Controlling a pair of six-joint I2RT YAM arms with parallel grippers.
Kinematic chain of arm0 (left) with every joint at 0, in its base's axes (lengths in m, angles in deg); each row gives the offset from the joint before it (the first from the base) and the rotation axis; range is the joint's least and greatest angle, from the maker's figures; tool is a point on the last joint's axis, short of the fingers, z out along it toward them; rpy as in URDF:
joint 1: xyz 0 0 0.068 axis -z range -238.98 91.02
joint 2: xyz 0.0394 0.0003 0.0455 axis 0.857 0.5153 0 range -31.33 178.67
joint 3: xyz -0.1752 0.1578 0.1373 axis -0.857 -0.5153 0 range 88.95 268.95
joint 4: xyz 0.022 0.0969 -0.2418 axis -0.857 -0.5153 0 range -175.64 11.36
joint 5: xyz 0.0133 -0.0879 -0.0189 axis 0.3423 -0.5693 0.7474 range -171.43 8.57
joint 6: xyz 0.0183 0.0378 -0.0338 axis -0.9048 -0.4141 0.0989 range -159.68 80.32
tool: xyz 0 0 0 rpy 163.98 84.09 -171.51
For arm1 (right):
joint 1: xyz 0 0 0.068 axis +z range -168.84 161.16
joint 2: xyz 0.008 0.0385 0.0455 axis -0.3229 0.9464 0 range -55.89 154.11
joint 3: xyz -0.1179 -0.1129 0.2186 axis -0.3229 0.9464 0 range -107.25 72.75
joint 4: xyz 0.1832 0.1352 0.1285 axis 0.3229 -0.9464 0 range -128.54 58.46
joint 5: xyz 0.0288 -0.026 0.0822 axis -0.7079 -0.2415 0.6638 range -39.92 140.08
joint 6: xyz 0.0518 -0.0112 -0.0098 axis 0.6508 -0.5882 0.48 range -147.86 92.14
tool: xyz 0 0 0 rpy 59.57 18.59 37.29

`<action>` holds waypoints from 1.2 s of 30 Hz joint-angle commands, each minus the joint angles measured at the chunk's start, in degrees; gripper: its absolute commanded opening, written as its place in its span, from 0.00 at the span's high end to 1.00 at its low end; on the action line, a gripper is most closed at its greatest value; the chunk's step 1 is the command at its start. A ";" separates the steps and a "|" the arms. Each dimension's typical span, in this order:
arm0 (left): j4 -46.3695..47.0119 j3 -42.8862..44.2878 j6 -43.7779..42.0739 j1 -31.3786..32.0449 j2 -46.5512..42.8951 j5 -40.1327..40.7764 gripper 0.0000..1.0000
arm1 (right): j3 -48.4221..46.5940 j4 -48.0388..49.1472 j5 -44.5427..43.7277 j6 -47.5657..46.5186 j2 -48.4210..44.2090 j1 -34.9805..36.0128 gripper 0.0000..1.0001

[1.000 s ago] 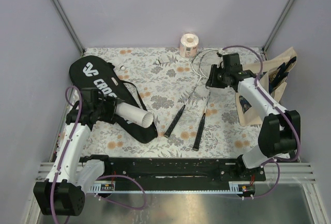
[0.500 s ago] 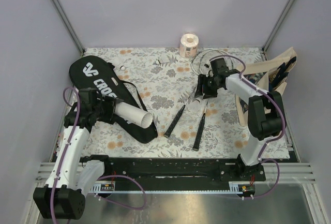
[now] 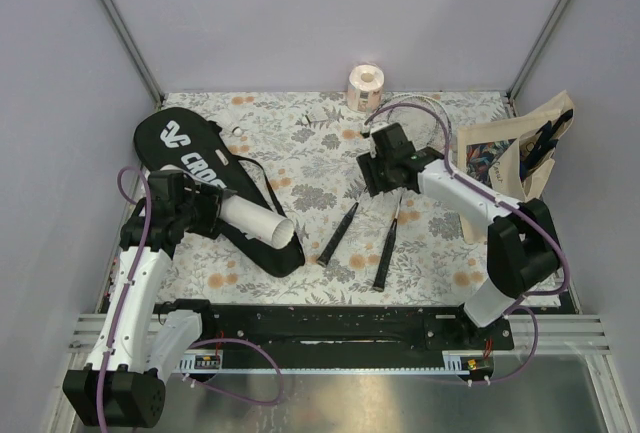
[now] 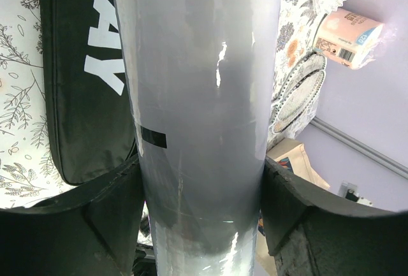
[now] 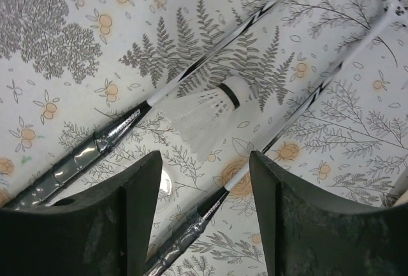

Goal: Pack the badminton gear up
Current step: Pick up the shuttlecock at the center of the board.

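Observation:
My left gripper [image 3: 210, 211] is shut on the white tube [image 3: 262, 221], which lies across the long black racket bag [image 3: 188, 151]. In the left wrist view the tube [image 4: 204, 65] fills the gap between both fingers, with the bag [image 4: 76, 97] to its left. Two thin rackets lie side by side mid-table, black handles [image 3: 337, 237] [image 3: 385, 261] toward me. My right gripper [image 3: 373, 183] hovers open above their shafts. In the right wrist view a white shuttlecock [image 5: 204, 107] lies between the two racket shafts [image 5: 191, 69] [image 5: 306, 97], just beyond my open right gripper [image 5: 204, 206].
A beige printed tote bag [image 3: 495, 168] leans at the right edge. A pinkish paper roll [image 3: 365, 86] stands at the back wall. A small white shuttlecock [image 3: 240, 131] lies beside the bag's head. The arms' black base rail [image 3: 320, 323] runs along the near edge.
My right arm has moved a little left and lower above the rackets, and its jaws have opened wider. The left arm and tube have not moved.

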 commanded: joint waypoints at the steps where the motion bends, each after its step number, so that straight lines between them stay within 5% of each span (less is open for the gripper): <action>1: 2.16 2.97 -0.55 -0.33 -1.21 -0.30 0.36 | 2.82 5.36 -6.45 -6.06 -1.36 3.63 0.35; 20: 2.33 3.41 0.59 -0.33 -0.59 -1.18 0.36 | 1.42 7.83 -24.03 -8.43 9.88 11.72 0.45; 27: 2.42 2.62 0.94 -0.33 -0.42 -0.74 0.37 | 2.29 8.79 -31.59 -10.45 9.98 12.77 0.87; 32: 2.42 2.26 1.91 -0.33 -0.07 -0.65 0.37 | 2.74 6.70 -33.61 -10.02 3.49 13.04 1.00; 36: 2.42 1.65 3.40 -0.42 0.64 -1.26 0.37 | 2.56 4.14 -29.68 -8.79 -4.50 12.95 1.00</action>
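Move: The shuttlecock lies under the right hand's open fingers, about 7 cm below, 3 cm ahead and 2 cm to the left. The left racket's grip is some 11 cm back and 14 cm left of this hand, the right racket's grip about 15 cm back and 1 cm right; the racket heads lie roughly 25 cm ahead and 8 cm right, all some 8 cm below. From the left hand the shuttlecock is about 15 cm ahead, 41 cm right and 14 cm below. The right fingers shut on the side of the shuttlecock's feather skirt, pinching it near the rim. To get there the hand eases a centimetre or so back and left, then sinks about 6 cm in all between the racket shafts while rolling some 30 degrees, its left side going down. With the fingers closed it climbs straight back up about 4 cm. ##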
